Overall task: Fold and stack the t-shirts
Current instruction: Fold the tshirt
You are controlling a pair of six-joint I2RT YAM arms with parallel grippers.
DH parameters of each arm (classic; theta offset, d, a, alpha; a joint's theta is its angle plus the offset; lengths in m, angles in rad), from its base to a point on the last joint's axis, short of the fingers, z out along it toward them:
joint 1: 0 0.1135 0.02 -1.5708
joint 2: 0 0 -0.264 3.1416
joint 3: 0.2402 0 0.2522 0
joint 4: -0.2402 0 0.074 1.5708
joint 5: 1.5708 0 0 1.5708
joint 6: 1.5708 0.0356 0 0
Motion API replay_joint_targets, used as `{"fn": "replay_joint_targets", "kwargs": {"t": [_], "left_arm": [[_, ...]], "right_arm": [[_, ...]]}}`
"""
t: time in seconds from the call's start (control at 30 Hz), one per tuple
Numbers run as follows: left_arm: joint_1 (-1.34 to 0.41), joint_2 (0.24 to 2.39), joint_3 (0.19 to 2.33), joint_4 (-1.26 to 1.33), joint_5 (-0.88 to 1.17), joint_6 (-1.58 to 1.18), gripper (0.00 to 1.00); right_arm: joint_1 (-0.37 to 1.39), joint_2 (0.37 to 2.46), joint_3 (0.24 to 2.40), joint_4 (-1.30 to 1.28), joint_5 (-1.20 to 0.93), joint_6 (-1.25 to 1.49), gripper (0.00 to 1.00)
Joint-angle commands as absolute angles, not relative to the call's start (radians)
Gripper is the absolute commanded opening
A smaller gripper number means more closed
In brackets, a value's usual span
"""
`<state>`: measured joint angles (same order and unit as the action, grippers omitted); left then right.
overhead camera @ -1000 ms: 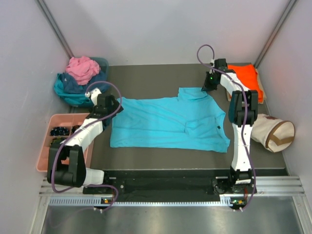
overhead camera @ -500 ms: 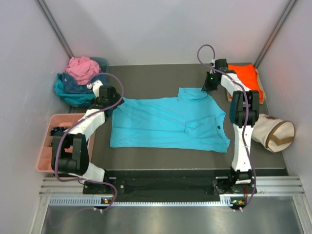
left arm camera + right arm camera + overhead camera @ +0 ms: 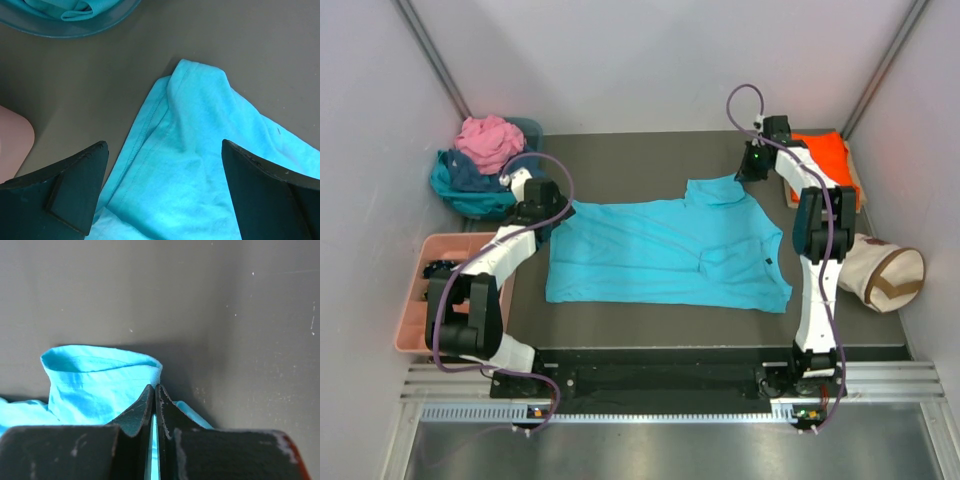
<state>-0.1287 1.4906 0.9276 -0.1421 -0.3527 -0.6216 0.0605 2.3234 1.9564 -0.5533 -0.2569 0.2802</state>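
A bright turquoise t-shirt [image 3: 665,250] lies spread across the dark mat in the middle of the top view. My left gripper [image 3: 558,212] hovers open over its far left corner [image 3: 195,130], its black fingers [image 3: 75,185] wide on either side of the cloth. My right gripper [image 3: 748,172] is shut on the far right corner of the same shirt [image 3: 100,385], a thin strip of turquoise pinched between its fingertips [image 3: 147,405]. An orange t-shirt [image 3: 825,160] lies folded at the far right. Pink, navy and teal t-shirts [image 3: 485,155] are piled at the far left.
A teal basket [image 3: 70,27] holds the pile at the far left. A pink tray [image 3: 415,300] with small dark items sits at the left edge. A cream canvas bag [image 3: 880,272] with a brown strap lies at the right, beside the right arm. Walls enclose the mat.
My left gripper has moved away from me and slightly right, to the shirt's far left corner. The right gripper has stayed shut on its corner, and risen slightly.
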Motion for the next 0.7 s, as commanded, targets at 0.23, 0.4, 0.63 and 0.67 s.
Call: {"fn": "replay_joint_targets", "kwargs": {"t": [0.23,0.4,0.63,0.67], "left_arm": [[-0.126,1.512,0.925,-0.103,-0.351,-0.606,0.99],[-0.123,1.589,1.000,-0.120,-0.351,-0.566,0.99],[-0.101,1.759,1.173,-0.129,-0.339,-0.500,0.99],[-0.097,1.772,1.189,-0.121,-0.337,-0.492,0.99]], "right_arm": [[0.052,2.243,1.951,-0.529,-0.258,0.275,0.00],[0.054,2.243,1.953,-0.534,-0.258,0.270,0.00],[0.048,2.252,1.956,-0.534,-0.271,0.271,0.00],[0.049,2.255,1.956,-0.534,-0.273,0.272,0.00]]}}
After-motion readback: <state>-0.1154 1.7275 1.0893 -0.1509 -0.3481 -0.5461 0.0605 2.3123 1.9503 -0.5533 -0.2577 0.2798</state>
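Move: The left hand hangs open over the left end of the blue t-shirt. Its far-left corner is about 8 cm ahead of this hand, in line sideways, and some 9 cm below. The laundry basket stands roughly 13 cm ahead and 18 cm to the left, and the pink tray about 16 cm back and 29 cm to the left. From the right hand, already pinching the shirt's far edge at the other end, that corner lies about 45 cm left, 5 cm back and 4 cm lower. After a brief hover the left hand first sinks, then swings into a forward reach while still sinking, about 4 cm out and 3.5 cm down towards the shirt's far-left corner, its fingers staying wide open either side of it and tipping some 5 degrees further down, still short of the cloth. The right hand keeps its closed pinch on the shirt's far edge at the right end, holding it just above the table and practically still. ##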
